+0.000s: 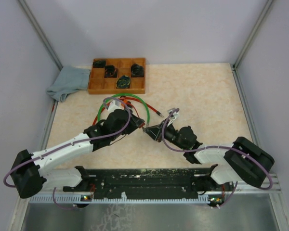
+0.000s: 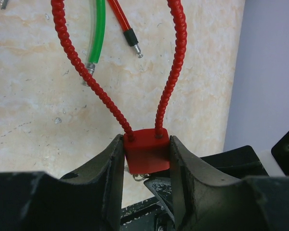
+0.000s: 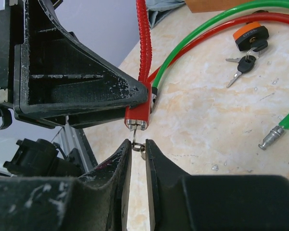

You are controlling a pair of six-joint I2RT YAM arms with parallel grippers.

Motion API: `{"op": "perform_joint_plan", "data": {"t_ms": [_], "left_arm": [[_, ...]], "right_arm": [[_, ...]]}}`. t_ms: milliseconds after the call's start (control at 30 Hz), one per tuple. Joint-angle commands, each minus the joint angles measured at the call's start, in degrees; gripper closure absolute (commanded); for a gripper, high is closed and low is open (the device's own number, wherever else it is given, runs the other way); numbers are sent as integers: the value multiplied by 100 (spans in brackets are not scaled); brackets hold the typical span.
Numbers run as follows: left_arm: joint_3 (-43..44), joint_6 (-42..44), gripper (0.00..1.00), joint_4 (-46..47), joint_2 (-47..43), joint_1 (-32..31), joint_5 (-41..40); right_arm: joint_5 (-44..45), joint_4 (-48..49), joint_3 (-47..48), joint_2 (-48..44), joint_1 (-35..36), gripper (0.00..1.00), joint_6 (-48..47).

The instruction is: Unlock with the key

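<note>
A red padlock (image 2: pixel 147 150) with a ribbed red cable loop (image 2: pixel 77 62) is clamped between the fingers of my left gripper (image 2: pixel 146 142), held above the table. In the right wrist view the same padlock (image 3: pixel 137 115) sticks out from the left gripper's finger (image 3: pixel 77 91), keyhole end toward me. A thin metal key (image 3: pixel 135 137) hangs from its underside, seen edge-on, with a small ring at its end. My right gripper (image 3: pixel 137 144) has its jaws drawn close, the tips closing around that ring and the key's head. From above, the two grippers meet at mid-table (image 1: pixel 147 127).
A green cable (image 3: pixel 207 29) and an orange lock with keys (image 3: pixel 250 34) lie on the table beyond the grippers. A wooden compartment tray (image 1: pixel 92 89) with dark items and a grey-blue cloth (image 1: pixel 67 82) sit at the back left. A black rail (image 1: pixel 149 180) runs along the near edge.
</note>
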Motion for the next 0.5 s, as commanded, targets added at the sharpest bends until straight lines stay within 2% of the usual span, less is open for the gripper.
{"op": "perform_joint_plan", "data": {"t_ms": [0, 133, 300, 467], "left_arm": [[6, 37, 100, 298, -47, 13, 100], [10, 59, 100, 331, 15, 14, 191], [-6, 80, 100, 404, 47, 9, 383], [-40, 258, 100, 369, 229, -56, 406]], "right_arm": [[-37, 569, 256, 56, 53, 85, -123], [-43, 642, 278, 136, 53, 99, -175], [-107, 789, 352, 258, 54, 100, -241], [40, 502, 532, 52, 53, 100, -553]]}}
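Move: The right hand has the key bow right at its fingertips, about 1 cm ahead and 1 cm left, level with them. The red padlock sits just beyond, some 2 cm ahead and 3 cm left. About 15 cm lower on the table, the green cable's end lies about 9 cm ahead, and the red cable's end 13 cm ahead and 7 cm right. From the left hand, which holds the padlock, the key bow is about 2 cm back, 2 cm right and 1 cm down. The right fingers close from a narrow gap to fully shut, pinching the thin key that sticks out of the red padlock, while the hand creeps only about half a centimetre forward and left towards the lock, with hardly any turn. The left hand keeps its grip on the padlock and stays practically in place. ##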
